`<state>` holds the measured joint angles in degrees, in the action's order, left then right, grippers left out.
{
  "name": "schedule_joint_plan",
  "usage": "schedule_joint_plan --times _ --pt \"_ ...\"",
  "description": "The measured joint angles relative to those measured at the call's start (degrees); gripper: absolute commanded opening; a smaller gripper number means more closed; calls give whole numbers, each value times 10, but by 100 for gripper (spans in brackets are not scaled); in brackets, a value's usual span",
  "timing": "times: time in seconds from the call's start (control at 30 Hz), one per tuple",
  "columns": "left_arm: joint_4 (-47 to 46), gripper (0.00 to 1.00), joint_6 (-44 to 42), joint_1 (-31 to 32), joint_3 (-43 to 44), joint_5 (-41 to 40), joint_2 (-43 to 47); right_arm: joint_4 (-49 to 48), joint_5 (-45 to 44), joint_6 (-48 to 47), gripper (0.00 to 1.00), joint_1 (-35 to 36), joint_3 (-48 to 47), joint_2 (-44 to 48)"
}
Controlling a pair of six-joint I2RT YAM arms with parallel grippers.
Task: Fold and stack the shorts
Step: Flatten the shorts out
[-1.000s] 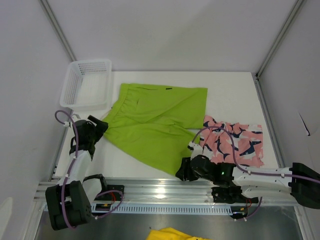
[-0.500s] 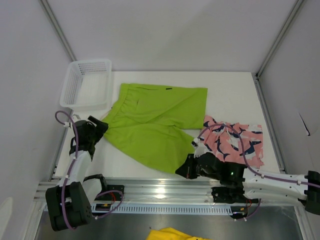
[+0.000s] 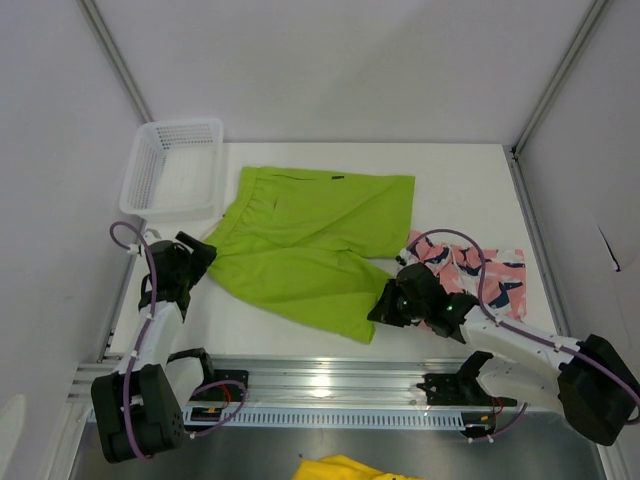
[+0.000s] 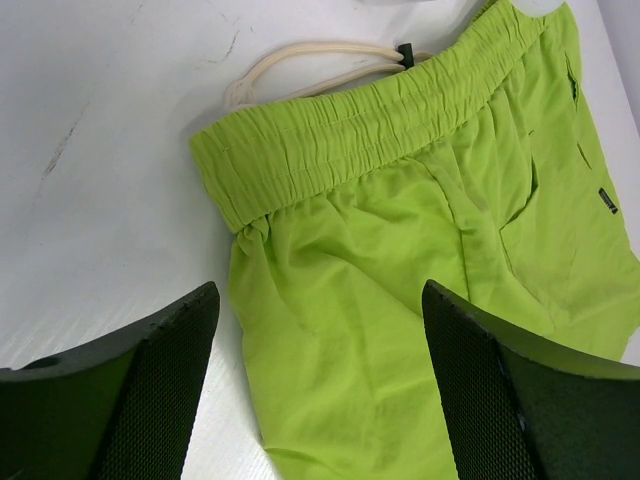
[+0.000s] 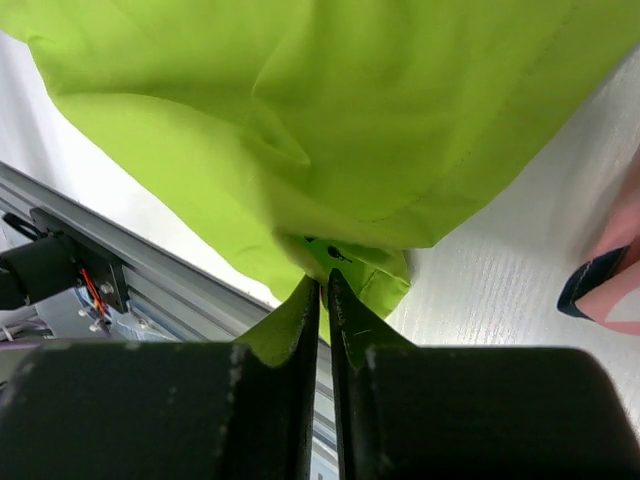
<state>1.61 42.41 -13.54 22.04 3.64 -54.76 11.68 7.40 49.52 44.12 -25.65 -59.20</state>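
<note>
The lime green shorts [image 3: 310, 240] lie spread across the table's middle, waistband toward the left. My right gripper [image 3: 385, 305] is shut on the hem of their near right leg [image 5: 345, 265], which is lifted and bunched between the jaws. The pink shorts with navy-and-white print [image 3: 480, 275] lie flat at the right, partly hidden behind my right arm. My left gripper [image 3: 195, 255] stands open at the green shorts' left edge; in the left wrist view its fingers [image 4: 150, 380] straddle the cloth [image 4: 400, 260] below the waistband, nothing gripped.
A white mesh basket [image 3: 172, 168] stands at the back left corner. A metal rail [image 3: 320, 375] runs along the near table edge. A white drawstring [image 4: 300, 65] loops out beyond the waistband. Yellow cloth [image 3: 345, 468] shows below the rail.
My right gripper closed on the green shorts' near hem and has carried it up and toward the right, away from the rail. The left arm has not moved.
</note>
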Motion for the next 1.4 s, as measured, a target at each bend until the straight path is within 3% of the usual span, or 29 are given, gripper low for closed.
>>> schedule_joint_plan --times 0.27,0.53,0.87,1.07,1.4 --pt "0 84 0 0 0 0 -1 -47 13 -30 31 3 24 -12" --pt "-1 84 0 0 0 0 -13 -63 14 -70 48 43 80 71" --pt "-1 84 0 0 0 0 -13 -64 -71 -108 49 201 87 86" --pt "-1 84 0 0 0 0 -13 -49 -158 -105 48 269 76 29" --pt "-1 84 0 0 0 6 -13 19 -384 -79 49 436 -26 -101"
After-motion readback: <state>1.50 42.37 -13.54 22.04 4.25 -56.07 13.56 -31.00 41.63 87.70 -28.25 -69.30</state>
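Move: The green shorts' near leg corner lies about 5 cm back and 1 cm left of the right hand, some 3 cm below it. The table's front edge runs about 8 cm back of that hand, and the folded pink shorts lie roughly 20 cm to its right and 7 cm farther out, both about 3 cm below. From the left hand the same corner is some 20 cm back, 33 cm right and 6 cm lower. The right hand releases the green cloth, opening halfway, and draws back about 8 cm to straddle the leg corner. ##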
